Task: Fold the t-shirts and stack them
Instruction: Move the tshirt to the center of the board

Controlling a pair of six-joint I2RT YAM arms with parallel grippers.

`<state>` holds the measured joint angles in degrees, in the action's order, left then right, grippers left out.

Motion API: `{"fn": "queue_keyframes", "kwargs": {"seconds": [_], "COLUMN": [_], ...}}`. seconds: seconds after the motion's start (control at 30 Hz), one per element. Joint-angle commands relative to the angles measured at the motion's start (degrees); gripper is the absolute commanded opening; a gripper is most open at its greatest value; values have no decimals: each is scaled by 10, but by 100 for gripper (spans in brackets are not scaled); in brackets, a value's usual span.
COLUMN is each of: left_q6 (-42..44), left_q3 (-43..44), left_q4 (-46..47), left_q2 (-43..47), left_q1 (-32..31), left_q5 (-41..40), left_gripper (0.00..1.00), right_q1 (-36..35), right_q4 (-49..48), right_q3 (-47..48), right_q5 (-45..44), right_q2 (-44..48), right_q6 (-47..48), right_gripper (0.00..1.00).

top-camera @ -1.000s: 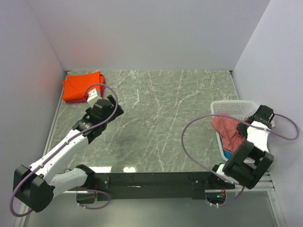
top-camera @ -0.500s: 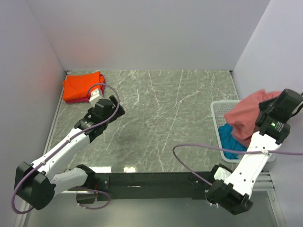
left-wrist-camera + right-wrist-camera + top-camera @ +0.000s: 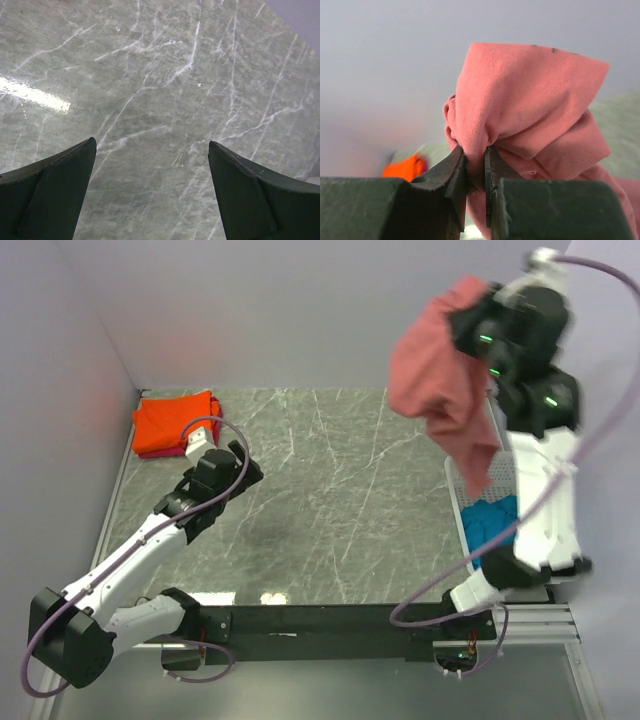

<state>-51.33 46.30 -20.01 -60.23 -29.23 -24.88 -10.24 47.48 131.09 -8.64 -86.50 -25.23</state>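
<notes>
High above the table's right side, my right gripper (image 3: 478,328) (image 3: 475,155) is shut on a bunched fold of the dusty brick-red t-shirt (image 3: 440,390) (image 3: 530,115), which hangs down from it. A teal-blue t-shirt (image 3: 492,523) lies in the white basket (image 3: 463,502) below. The bright orange t-shirt (image 3: 172,421) lies folded in the far left corner on a pink-red one (image 3: 155,452) whose edge just shows. My left gripper (image 3: 200,435) (image 3: 152,147) hangs open over bare marble beside that stack, nothing between its fingers.
Grey walls close in the marble table (image 3: 330,490) on the left, back and right. The white basket stands at the right edge. The right arm's purple cable (image 3: 440,580) loops down over the table's near right.
My right arm has swung up from the basket, lifting the brick-red t-shirt high into the air and baring the teal-blue one. The left arm has barely moved.
</notes>
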Motion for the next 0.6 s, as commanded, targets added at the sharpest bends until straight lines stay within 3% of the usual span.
{"fn": "queue_keyframes", "kwargs": {"seconds": [0.0, 0.07, 0.17, 0.37, 0.57], "left_q6": [-25, -39, -61, -100, -122], "left_q3": [15, 14, 3, 1, 9], "left_q4": [2, -12, -27, -79, -127], "left_q2": [27, 35, 49, 71, 87], "left_q1": [1, 1, 1, 1, 1], "left_q5": [4, -2, -22, -54, -72], "left_gripper": [99, 99, 99, 100, 100], "right_q1": [-103, -172, -240, -266, -255], "right_q4": [-34, -76, -162, -242, -232], "right_q3": [108, 129, 86, 34, -53], "right_q5": [41, 42, 57, 125, 87], "right_q2": [-96, -128, -131, -134, -118], "right_q6": [60, 81, 82, 36, 21], "right_gripper": [0, 0, 0, 0, 0]}}
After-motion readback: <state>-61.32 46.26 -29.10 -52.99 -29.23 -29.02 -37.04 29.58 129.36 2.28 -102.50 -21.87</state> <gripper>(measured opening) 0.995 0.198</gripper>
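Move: The pink t-shirt is already held high in the right hand. The board's center lies about 24 cm to its left, only 3 cm farther out and some 54 cm below. The white basket is about 23 cm right, 11 back and 49 down, with the blue t-shirt in it; the orange stack sits some 62 cm left, 20 ahead and 51 below. From the left hand, the center is roughly 9 cm ahead, 18 right and 18 below. The pink t-shirt, still pinched in the right fingers, is swept fast to the left, some 27 cm, until the hand is high over the board's center line, sinking about 5 cm and bowing briefly outward before slowing to a near stop. The right wrist swings nearly 40 degrees counter-clockwise. The left hand, fingers wide open, draws back and to the left a little, rising slightly. ##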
